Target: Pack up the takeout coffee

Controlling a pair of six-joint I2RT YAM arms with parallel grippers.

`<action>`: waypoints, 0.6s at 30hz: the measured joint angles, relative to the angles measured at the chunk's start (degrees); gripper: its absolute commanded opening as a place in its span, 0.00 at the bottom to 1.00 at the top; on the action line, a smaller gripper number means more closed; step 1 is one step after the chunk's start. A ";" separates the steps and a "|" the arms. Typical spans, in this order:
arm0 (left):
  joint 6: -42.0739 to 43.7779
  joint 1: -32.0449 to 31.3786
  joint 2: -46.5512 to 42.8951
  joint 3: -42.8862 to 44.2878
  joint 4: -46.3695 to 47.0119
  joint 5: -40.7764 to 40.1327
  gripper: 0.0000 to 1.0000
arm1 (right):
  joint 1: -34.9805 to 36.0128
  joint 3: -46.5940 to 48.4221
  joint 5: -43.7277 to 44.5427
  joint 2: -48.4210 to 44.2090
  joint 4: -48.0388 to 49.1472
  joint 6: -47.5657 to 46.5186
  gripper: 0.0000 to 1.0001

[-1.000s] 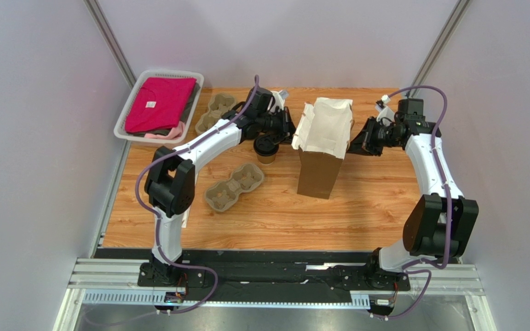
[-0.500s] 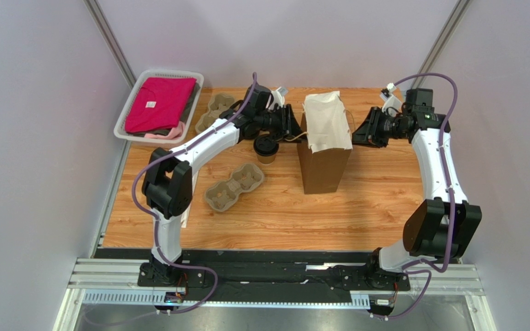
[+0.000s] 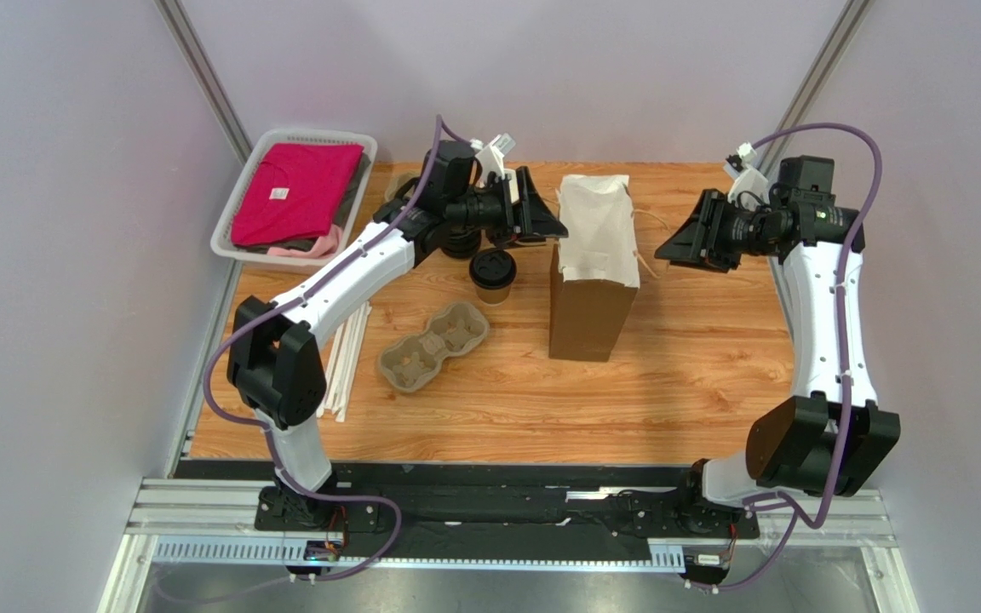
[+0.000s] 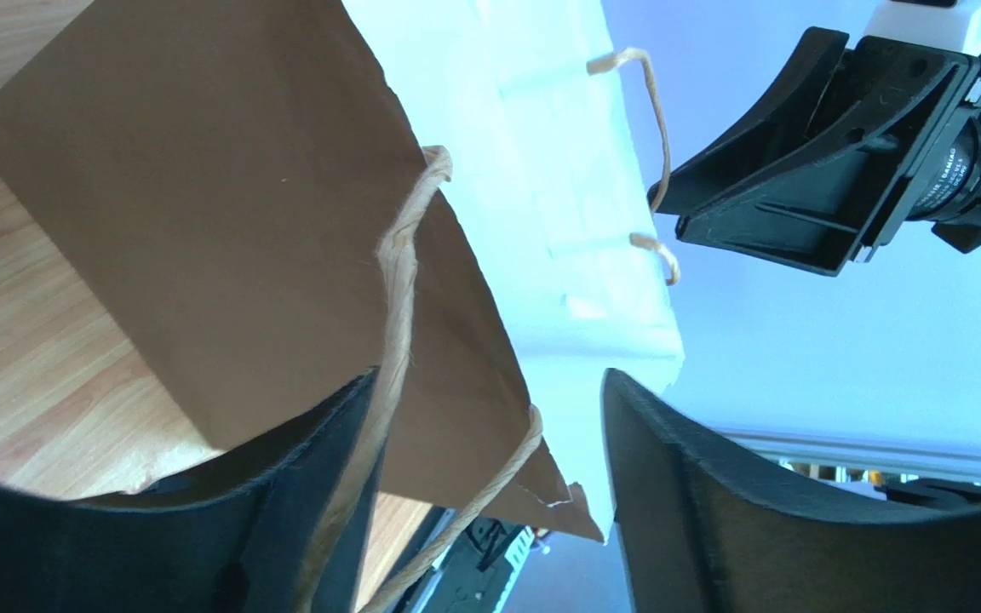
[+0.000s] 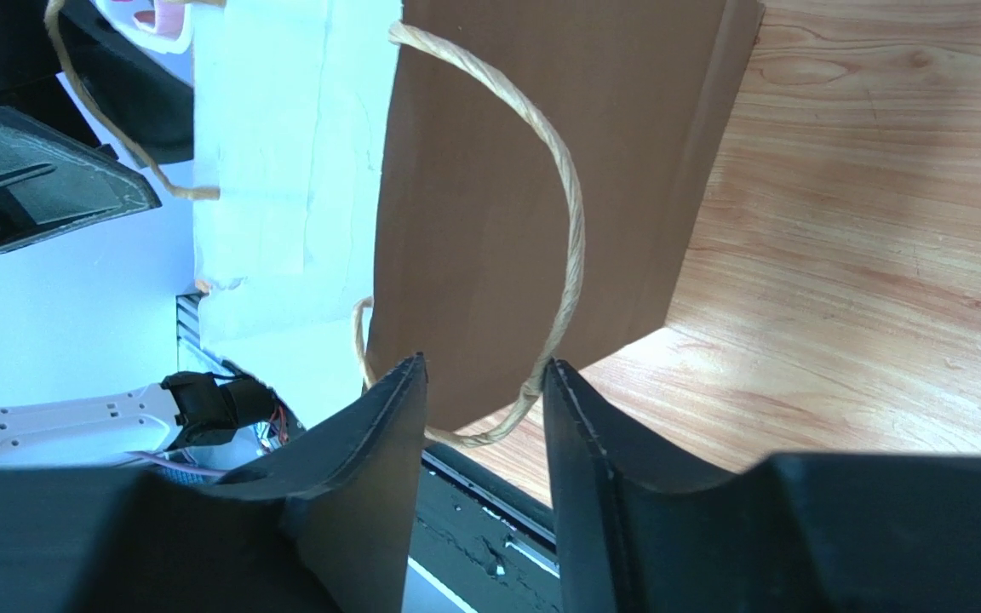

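Observation:
The takeout coffee, a brown paper cup under a black lid, stands on the table just left of the brown paper bag. The bag stands upright with its white-lined mouth facing up. My left gripper hovers open at the bag's left rim, above and behind the cup. In the left wrist view its open gripper frames the bag's corner, and a twine handle runs along one finger. My right gripper is open, off the bag's right side. In the right wrist view the other twine handle loops before the open gripper.
A pulp cup carrier lies in front of the cup; another sits behind the left arm. A white basket with pink cloth stands at the back left. White straws lie by the table's left edge.
Both grippers have opened and let go of the bag's rim. The left arm rose, the right drew back rightward. The bag's wide-stretched mouth has narrowed and the bag stands straighter.

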 measured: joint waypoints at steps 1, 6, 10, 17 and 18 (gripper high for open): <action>-0.15 0.04 -0.26 -0.33 0.44 0.15 0.75 | -0.07 0.37 -0.02 -0.20 -0.35 -0.07 0.47; -0.90 0.11 -0.81 -1.27 1.97 0.46 0.96 | -0.11 2.03 -0.02 -1.16 -1.25 -0.26 0.57; -2.21 0.35 -1.66 -3.04 2.89 0.39 0.97 | -0.11 2.80 -0.04 -1.81 -1.40 -0.26 0.62; -4.92 1.14 -3.67 -7.32 5.51 0.15 0.98 | -0.11 3.54 -0.02 -2.51 -1.46 -0.24 0.73; -5.38 1.25 -4.50 -8.94 6.86 0.02 0.98 | -0.11 3.56 -0.02 -2.62 -1.46 -0.24 0.74</action>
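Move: The upright paper bag stands between the hands: its middle is about 8 cm to the left hand's right, level fore and aft, some 15 cm below. From the left hand, the lidded coffee cup lies roughly 8 cm left and 3 cm ahead, 22 cm down, and the cup carrier about 19 cm left and 7 cm back, 26 cm down. From the right hand the bag's middle is about 8 cm left, 3 cm ahead and 14 cm below. The bag's rope handles, already unpinched, lie across the fingers as both grippers spread: the left opens fully and, after a brief hover, eases about 1.5 cm left and slightly back towards the cup's side. The right climbs straight up some 3 cm beside the bag, its fingers lifting about 5 degrees, and opens to about two thirds. ##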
